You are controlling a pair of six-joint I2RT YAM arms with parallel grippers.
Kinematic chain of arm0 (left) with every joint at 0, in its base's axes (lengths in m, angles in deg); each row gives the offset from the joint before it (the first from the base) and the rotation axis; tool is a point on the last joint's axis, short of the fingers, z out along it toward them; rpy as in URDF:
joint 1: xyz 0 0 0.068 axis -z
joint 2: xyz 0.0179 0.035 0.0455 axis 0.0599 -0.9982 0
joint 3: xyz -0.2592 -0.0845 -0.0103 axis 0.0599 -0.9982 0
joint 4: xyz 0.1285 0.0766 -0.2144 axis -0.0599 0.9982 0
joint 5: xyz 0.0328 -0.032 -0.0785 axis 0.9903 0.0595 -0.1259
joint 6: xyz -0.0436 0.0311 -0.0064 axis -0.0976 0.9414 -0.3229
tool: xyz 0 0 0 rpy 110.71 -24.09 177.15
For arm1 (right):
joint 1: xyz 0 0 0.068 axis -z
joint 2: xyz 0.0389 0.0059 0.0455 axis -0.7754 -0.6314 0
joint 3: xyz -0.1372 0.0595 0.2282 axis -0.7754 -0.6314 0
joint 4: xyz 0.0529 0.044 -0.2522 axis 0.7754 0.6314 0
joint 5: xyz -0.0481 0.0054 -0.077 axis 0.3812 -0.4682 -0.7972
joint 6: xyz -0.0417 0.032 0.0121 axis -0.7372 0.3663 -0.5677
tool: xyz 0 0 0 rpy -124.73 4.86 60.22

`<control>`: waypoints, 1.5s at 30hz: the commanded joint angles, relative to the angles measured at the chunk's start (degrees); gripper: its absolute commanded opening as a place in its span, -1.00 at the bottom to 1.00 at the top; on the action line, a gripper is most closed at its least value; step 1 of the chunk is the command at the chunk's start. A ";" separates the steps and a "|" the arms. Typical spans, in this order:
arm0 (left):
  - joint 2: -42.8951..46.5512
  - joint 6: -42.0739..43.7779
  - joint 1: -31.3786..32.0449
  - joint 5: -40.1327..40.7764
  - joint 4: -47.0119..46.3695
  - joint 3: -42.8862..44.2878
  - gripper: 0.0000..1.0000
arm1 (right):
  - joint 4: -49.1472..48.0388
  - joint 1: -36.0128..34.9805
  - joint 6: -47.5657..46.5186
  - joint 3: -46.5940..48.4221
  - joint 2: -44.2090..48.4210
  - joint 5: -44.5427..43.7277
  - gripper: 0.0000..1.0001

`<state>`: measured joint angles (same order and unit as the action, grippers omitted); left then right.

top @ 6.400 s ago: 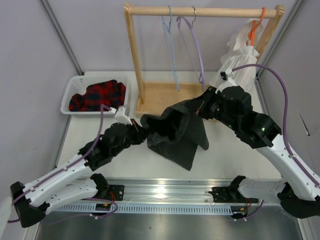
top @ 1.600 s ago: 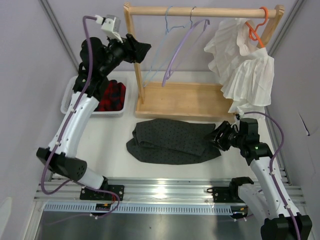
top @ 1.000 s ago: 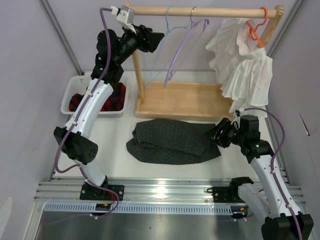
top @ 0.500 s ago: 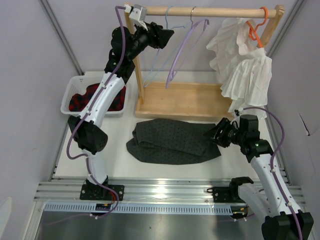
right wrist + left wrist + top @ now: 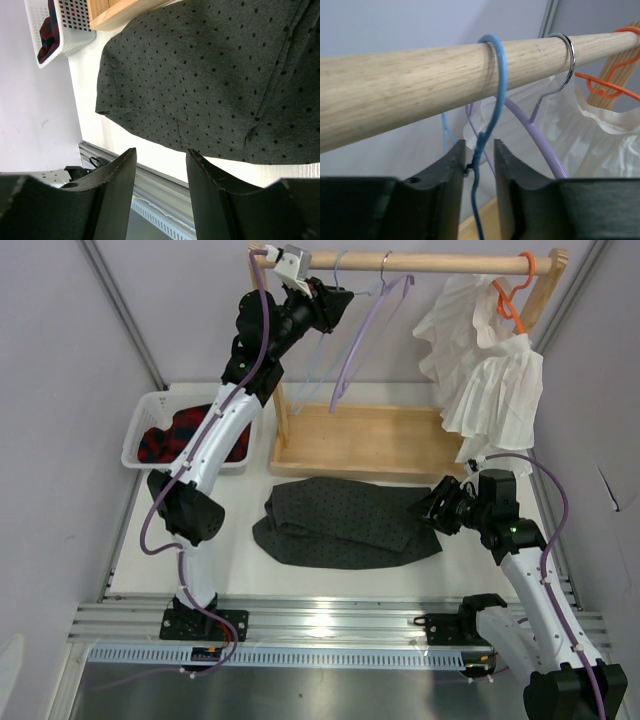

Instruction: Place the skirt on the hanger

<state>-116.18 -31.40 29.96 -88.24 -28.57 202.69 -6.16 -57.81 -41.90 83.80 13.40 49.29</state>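
Note:
The skirt [image 5: 345, 520], dark grey with small dots, lies flat on the white table in front of the rack; it also fills the right wrist view [image 5: 210, 75]. The pale blue hanger [image 5: 312, 365] hangs by its hook [image 5: 500, 90] on the wooden rail. My left gripper [image 5: 335, 298] is raised to the rail, its jaws [image 5: 479, 147] narrowly open around the hanger's neck; the wire's twisted stub touches the left finger, and a gap shows on the right. My right gripper [image 5: 432, 508] hovers at the skirt's right edge, open [image 5: 160, 155] and holding nothing.
A lavender hanger [image 5: 365, 340] hangs right beside the blue one. An orange hanger [image 5: 510, 300] carries a white pleated garment [image 5: 490, 370] at the rail's right end. The rack's wooden base [image 5: 360, 440] stands behind the skirt. A white basket [image 5: 140, 425] with a plaid garment [image 5: 165, 440] stands at left.
My left arm has stretched up and rightward along the rail, and its jaws have opened and are now around the blue hanger's neck. The right arm has moved down and released the skirt, which now lies flat.

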 commanded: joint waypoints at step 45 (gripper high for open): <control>10.39 12.62 4.50 16.97 -7.06 -5.60 -1.00 | -2.01 -0.33 -0.88 0.13 0.80 0.58 0.00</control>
<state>-110.19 -19.81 34.13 -72.20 -30.77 197.23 -6.64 -57.89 -42.53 83.78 13.31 49.31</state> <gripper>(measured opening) 0.091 0.500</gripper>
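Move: The blue hanger's neck is already between the left gripper's part-closed fingers, roughly 1 cm ahead and 1 cm to the right, level with them. The rack's rod crosses some 5 cm above and 1 cm ahead, with the blue hook over it; the purple hanger's neck is about 9 cm to the right, 1 cm ahead, at the same height. From the right hand, the blue neck lies roughly 29 cm ahead, 15 cm left and 33 cm up. Finish closing the left gripper so that it pinches the blue hanger's neck just under the hook, easing slightly right as the fingers shut. Keeping that grip, lift about 2.5 cm and shift left about as far, turning the hand some 15 degrees counter-clockwise and tipping it a little upward, then start drawing it back from the rod. ##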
